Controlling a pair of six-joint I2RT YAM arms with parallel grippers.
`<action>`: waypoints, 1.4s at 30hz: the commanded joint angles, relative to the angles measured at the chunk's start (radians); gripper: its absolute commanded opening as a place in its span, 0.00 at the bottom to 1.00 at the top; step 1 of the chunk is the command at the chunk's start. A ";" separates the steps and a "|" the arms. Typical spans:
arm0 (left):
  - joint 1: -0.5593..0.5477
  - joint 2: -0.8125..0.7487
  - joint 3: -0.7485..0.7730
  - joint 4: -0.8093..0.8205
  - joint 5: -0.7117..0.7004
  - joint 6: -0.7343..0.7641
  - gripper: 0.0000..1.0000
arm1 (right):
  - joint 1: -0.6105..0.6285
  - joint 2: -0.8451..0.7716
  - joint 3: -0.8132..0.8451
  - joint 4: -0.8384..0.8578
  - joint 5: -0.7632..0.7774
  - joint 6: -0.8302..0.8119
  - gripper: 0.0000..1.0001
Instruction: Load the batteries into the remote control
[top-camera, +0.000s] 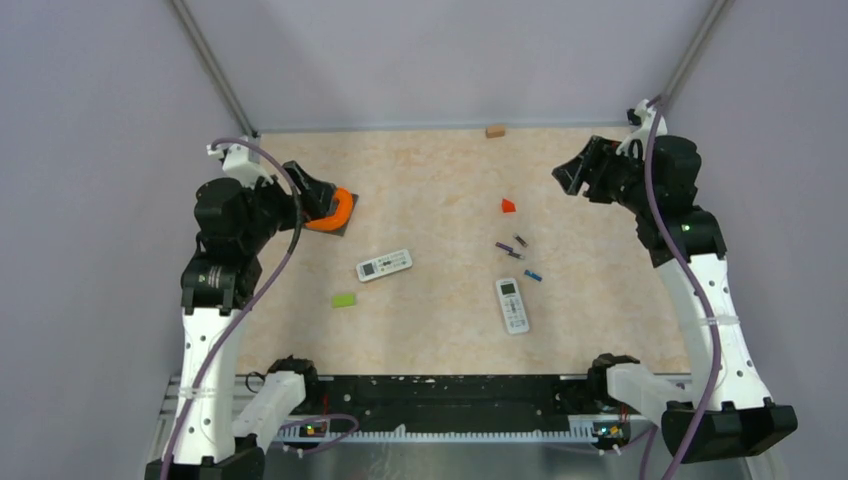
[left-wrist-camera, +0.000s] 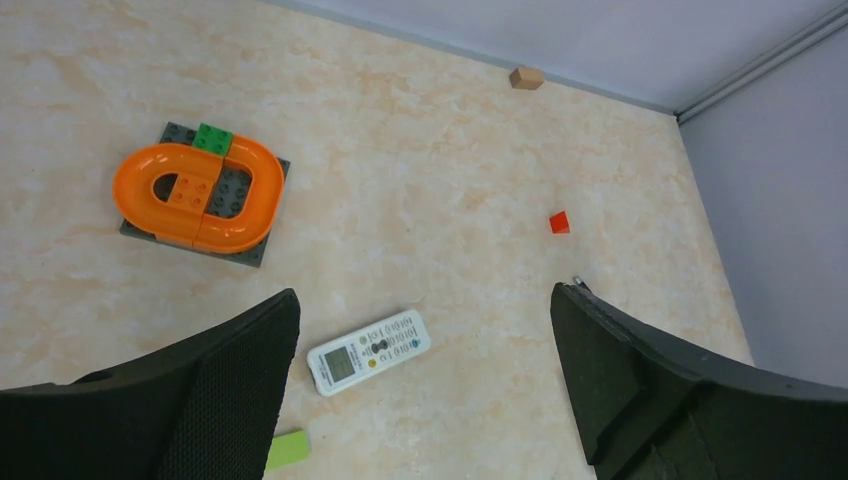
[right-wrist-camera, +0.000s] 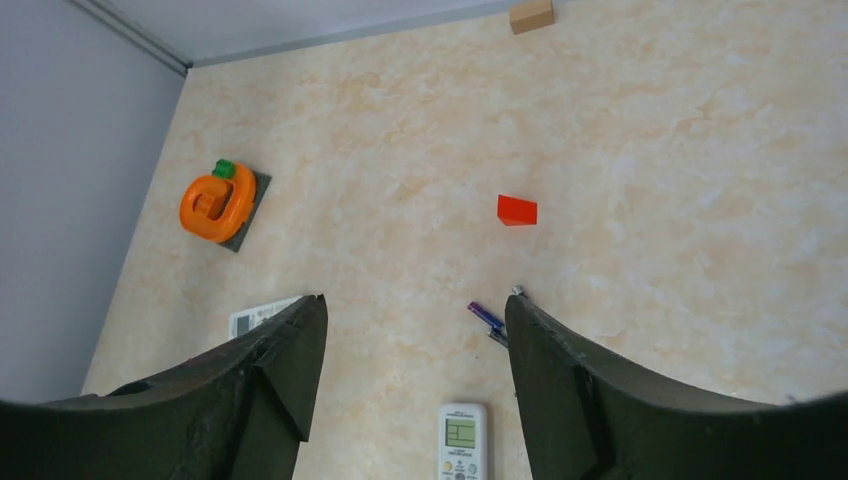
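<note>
Two white remotes lie face up: one (top-camera: 384, 265) left of centre, one (top-camera: 512, 305) right of centre. Several tiny batteries lie just beyond the right remote: dark purple ones (top-camera: 508, 248) and a blue one (top-camera: 533, 274). My left gripper (top-camera: 318, 195) is open and empty, raised over the back left. In the left wrist view (left-wrist-camera: 425, 300) the left remote (left-wrist-camera: 368, 352) shows between its fingers. My right gripper (top-camera: 568, 172) is open and empty, raised at the back right. In the right wrist view (right-wrist-camera: 415, 300) it looks down on the right remote (right-wrist-camera: 463, 440) and a purple battery (right-wrist-camera: 487, 317).
An orange track on a grey plate (top-camera: 335, 212) sits under the left gripper. A red wedge block (top-camera: 508, 206) lies beyond the batteries, a tan block (top-camera: 494, 131) at the back wall, and a green block (top-camera: 344, 299) near the left remote. Walls close in on both sides.
</note>
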 joint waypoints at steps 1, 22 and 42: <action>0.003 -0.013 -0.054 0.002 0.014 -0.024 0.99 | -0.007 -0.015 -0.010 -0.010 0.061 0.068 0.69; 0.001 -0.018 -0.456 0.198 0.055 -0.214 0.99 | 0.576 0.167 -0.311 0.452 0.152 -0.084 0.85; 0.017 0.120 -0.482 0.290 -0.223 -0.291 0.99 | 0.767 0.864 -0.159 0.860 -0.014 -0.890 0.91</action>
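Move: The left remote control lies about 36 cm to the left of my right hand, some 2 cm nearer the base and 33 cm below. My left hand has this remote about 7 cm to its right, level ahead and 35 cm down, with the green block 9 cm back and 2 cm left, and the orange track 16 cm ahead and 8 cm left. Nearly beneath my right hand lie the batteries, about 4 cm to its left, with the right remote control 14 cm back and 6 cm left. I drop my right hand about 9 cm, then sweep it some 30 cm left while still sinking, to hover low just right of the left remote, swinging its fingers counter-clockwise by roughly 55 degrees and spreading them nearly fully. My left hand sinks about 20 cm towards the same remote, drifting right and then back left, tipping its open fingers down. ##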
